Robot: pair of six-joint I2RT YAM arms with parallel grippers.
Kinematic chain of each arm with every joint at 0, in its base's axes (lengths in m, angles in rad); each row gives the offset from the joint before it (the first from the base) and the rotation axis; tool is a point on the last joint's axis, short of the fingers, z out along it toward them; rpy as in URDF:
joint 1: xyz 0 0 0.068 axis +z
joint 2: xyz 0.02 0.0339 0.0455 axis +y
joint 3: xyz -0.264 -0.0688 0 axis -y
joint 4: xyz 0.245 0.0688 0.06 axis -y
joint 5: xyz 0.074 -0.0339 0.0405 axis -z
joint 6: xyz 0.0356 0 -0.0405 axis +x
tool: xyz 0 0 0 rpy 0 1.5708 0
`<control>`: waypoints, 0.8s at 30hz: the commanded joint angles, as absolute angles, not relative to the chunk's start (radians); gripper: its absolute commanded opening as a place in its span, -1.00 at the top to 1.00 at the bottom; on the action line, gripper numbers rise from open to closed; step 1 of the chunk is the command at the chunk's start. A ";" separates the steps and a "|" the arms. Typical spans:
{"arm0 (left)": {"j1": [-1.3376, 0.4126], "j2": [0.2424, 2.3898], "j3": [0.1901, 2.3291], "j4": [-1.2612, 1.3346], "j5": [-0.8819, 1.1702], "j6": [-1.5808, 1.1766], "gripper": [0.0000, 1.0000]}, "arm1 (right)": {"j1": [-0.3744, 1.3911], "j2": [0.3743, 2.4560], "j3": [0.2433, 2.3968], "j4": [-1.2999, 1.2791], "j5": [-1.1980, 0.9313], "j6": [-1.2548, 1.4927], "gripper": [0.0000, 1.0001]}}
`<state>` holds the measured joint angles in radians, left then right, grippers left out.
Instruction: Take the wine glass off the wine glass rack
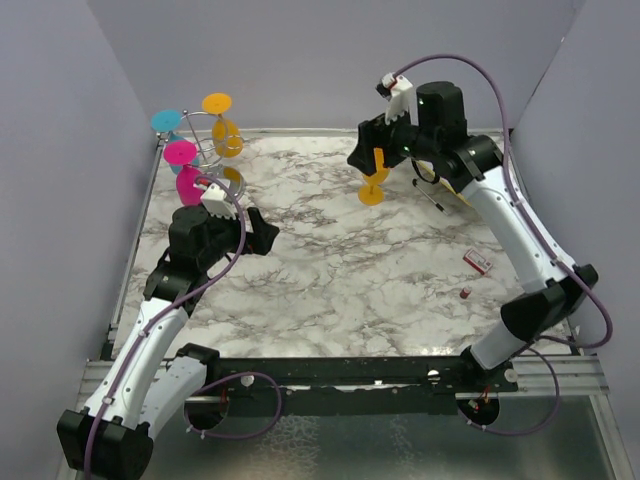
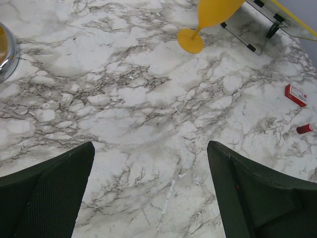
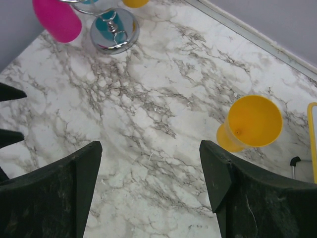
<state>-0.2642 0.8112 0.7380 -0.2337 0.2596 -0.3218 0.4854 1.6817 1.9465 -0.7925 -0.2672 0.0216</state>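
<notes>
An orange wine glass stands upright on the marble table, apart from the wine glass rack at the back left. Pink, cyan and orange glasses still hang upside down on the rack. My right gripper hovers just above the standing glass. In the right wrist view it is open and empty, with the glass outside its right finger. My left gripper sits near the rack, open with only bare table between its fingers. The glass also shows far ahead in the left wrist view.
The rack's shiny round base lies at the back left. A clear stand with a yellow edge sits to the right of the orange glass. A small red box and a small red cylinder lie at the right. Grey walls enclose three sides.
</notes>
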 commanded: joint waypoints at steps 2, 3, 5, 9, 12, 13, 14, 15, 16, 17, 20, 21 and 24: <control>-0.265 0.790 0.726 -0.204 0.236 -0.309 -0.99 | 0.492 1.423 1.666 -0.441 -0.410 0.051 -0.63; -0.265 0.790 0.726 -0.204 0.235 -0.308 -0.99 | 0.492 1.374 1.598 -0.380 -0.417 0.057 -0.64; -0.266 0.790 0.725 -0.205 0.231 -0.308 -0.99 | 0.491 1.285 1.469 -0.267 -0.442 0.069 -0.67; -0.265 0.784 0.721 -0.204 0.220 -0.311 -0.99 | 0.492 1.139 1.236 -0.086 -0.425 0.121 -0.67; -0.265 0.787 0.721 -0.204 0.212 -0.311 -0.99 | 0.492 1.066 1.129 0.002 -0.403 0.157 -0.70; -0.265 0.788 0.721 -0.205 0.208 -0.311 -0.99 | 0.492 1.055 1.111 0.011 -0.390 0.162 -0.69; -0.265 0.787 0.721 -0.205 0.204 -0.311 -0.99 | 0.492 1.046 1.095 0.018 -0.376 0.170 -0.69; -0.265 0.787 0.721 -0.206 0.201 -0.314 -0.99 | 0.492 1.041 1.081 0.023 -0.367 0.175 -0.70; -0.265 0.789 0.721 -0.208 0.196 -0.318 -0.99 | 0.492 1.038 1.069 0.026 -0.362 0.176 -0.69; -0.265 0.789 0.721 -0.210 0.193 -0.323 -0.99 | 0.492 1.038 1.062 0.025 -0.356 0.175 -0.69; -0.265 0.793 0.731 -0.222 0.184 -0.337 -0.99 | 0.492 1.038 1.057 0.005 -0.338 0.166 -0.70; -0.265 0.795 0.739 -0.230 0.177 -0.341 -0.99 | 0.492 1.032 1.054 0.003 -0.337 0.161 -0.70; -0.265 0.806 0.779 -0.260 0.158 -0.354 -0.99 | 0.492 1.005 1.029 0.016 -0.327 0.162 -0.71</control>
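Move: The yellow wine glass already stands free on the table, about 11 cm ahead of the right hand, 1 cm to its right and some 22 cm below. The rack lies roughly 42 cm to the left of that glass and 3 cm farther out; the tilted board is about 22 cm to the right of it and 4 cm farther out. From the left hand the glass is about 23 cm ahead, 27 cm right and 12 cm lower. Back towards its own base goes the empty right hand, about 9 cm away from the standing wine glass and drifting a little right, quick at first and nearly still by the end. It climbs some 3 cm on the way, then sinks about 2 cm, while the wrist tips the fingers up about 25 degrees towards level; they stay open and touch nothing. ##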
